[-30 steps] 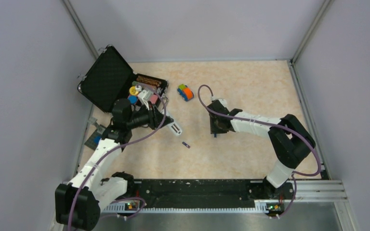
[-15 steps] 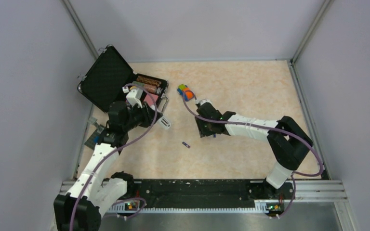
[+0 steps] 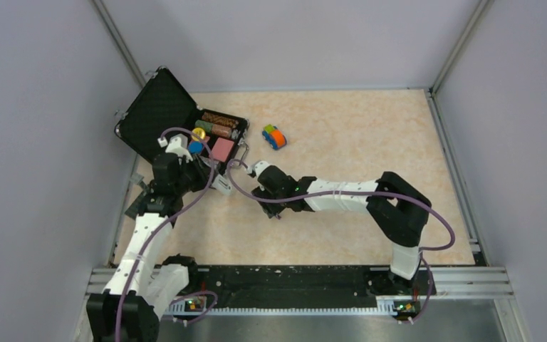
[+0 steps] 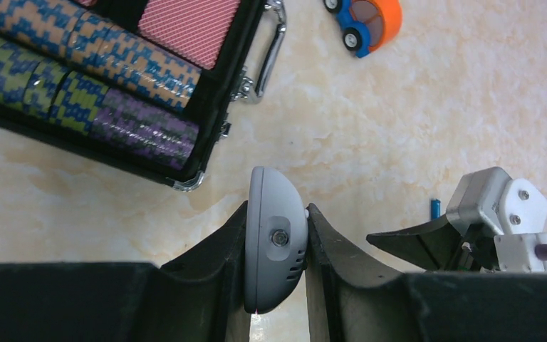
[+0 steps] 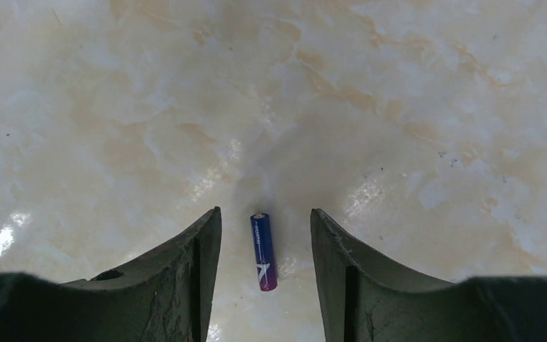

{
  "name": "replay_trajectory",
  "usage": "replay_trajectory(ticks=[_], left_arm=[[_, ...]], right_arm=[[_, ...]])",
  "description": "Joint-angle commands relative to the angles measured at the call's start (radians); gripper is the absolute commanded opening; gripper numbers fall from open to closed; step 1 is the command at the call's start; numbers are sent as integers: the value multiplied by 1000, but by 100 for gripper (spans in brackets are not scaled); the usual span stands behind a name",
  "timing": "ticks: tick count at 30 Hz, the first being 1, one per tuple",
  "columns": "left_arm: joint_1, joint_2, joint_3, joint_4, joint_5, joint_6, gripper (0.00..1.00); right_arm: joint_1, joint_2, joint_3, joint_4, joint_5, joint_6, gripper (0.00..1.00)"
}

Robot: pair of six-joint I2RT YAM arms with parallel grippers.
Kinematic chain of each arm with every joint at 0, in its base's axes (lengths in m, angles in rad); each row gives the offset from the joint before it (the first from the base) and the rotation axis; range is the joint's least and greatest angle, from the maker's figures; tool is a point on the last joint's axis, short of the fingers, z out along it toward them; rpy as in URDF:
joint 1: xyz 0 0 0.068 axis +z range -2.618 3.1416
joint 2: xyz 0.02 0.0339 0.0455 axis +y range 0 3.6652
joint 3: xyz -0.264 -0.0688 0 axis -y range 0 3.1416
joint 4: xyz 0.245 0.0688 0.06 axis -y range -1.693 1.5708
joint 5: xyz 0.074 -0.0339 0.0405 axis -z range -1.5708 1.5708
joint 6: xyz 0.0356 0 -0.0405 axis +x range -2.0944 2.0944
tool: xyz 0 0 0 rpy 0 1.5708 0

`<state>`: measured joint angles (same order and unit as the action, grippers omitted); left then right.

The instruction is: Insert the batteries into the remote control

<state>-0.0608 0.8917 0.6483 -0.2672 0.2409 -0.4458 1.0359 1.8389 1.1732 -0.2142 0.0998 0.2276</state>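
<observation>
My left gripper [image 4: 276, 210] is shut on the remote control [image 4: 276, 239], a slim white handset clamped edge-on between both fingers. From above, the remote control [image 3: 222, 183] sticks out of that gripper [image 3: 214, 178] just in front of the case. A dark blue-purple battery [image 5: 263, 251] lies flat on the table, lengthwise between the fingers of my right gripper [image 5: 265, 214]. That gripper is open and touches nothing. In the top view the right gripper [image 3: 274, 208] hangs low over the battery and hides it. A second battery's blue end [image 4: 434, 208] peeks out beside the right gripper in the left wrist view.
An open black case [image 3: 157, 117] with striped chip stacks [image 4: 78, 78] and a pink card deck [image 4: 189, 21] stands at the back left. An orange-blue-green toy car [image 3: 275, 136] sits behind the grippers. The two grippers are close together.
My right arm has swung left across the table to over the battery, and its jaws have widened. My left gripper has drawn back left toward the case with the remote.
</observation>
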Motion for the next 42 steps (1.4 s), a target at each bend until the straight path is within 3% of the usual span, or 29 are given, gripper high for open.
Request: replay_trajectory(ticks=[1,8,17,22,27,33,37,42], left_arm=[[53,1,-14,5,11,-50,0],[88,-8,-36,11,18,-85,0],[89,-7,-49,29,28,-96,0],[88,-14,-53,32,38,-95,0],[88,-20,-53,30,46,-95,0],[89,-23,-49,26,61,-89,0],[89,-20,-46,44,120,-79,0],[87,8,-34,132,339,-96,0]], right_arm=[[22,21,49,21,51,-30,48],[40,34,40,-16,67,-46,40],[56,38,20,-50,60,-57,39],[56,67,37,-75,71,-47,30],[58,92,46,-74,73,-47,28],[58,67,43,-77,94,-29,4],[57,-5,46,-75,132,-20,3],[57,-138,44,-54,173,6,2]])
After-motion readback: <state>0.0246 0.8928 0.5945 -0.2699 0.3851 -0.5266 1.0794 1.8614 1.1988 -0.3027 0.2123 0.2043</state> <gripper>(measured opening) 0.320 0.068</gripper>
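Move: The dark-blue and purple battery lies just under the right hand's open fingers, about 3 cm below the hand point and roughly 1 cm back and 1 cm to the right. The second, lighter blue battery lies some 15 cm to the right hand's right and 4 cm farther out. The remote control, still held by the left hand, is about 15 cm to its left, 4 cm farther out and 9 cm higher. From the left hand the dark battery lies some 17 cm right, 7 cm back and 15 cm below. The right fingertips close from half open on the sides of the dark battery and pinch it, after the hand has sunk about 2.5 cm and eased 1 cm back towards the base; the hand then starts to rise with it. Meanwhile the left hand keeps its grip on the remote control, sinks about 2.5 cm and drifts 2 cm left, then swings back right, rising slightly. ##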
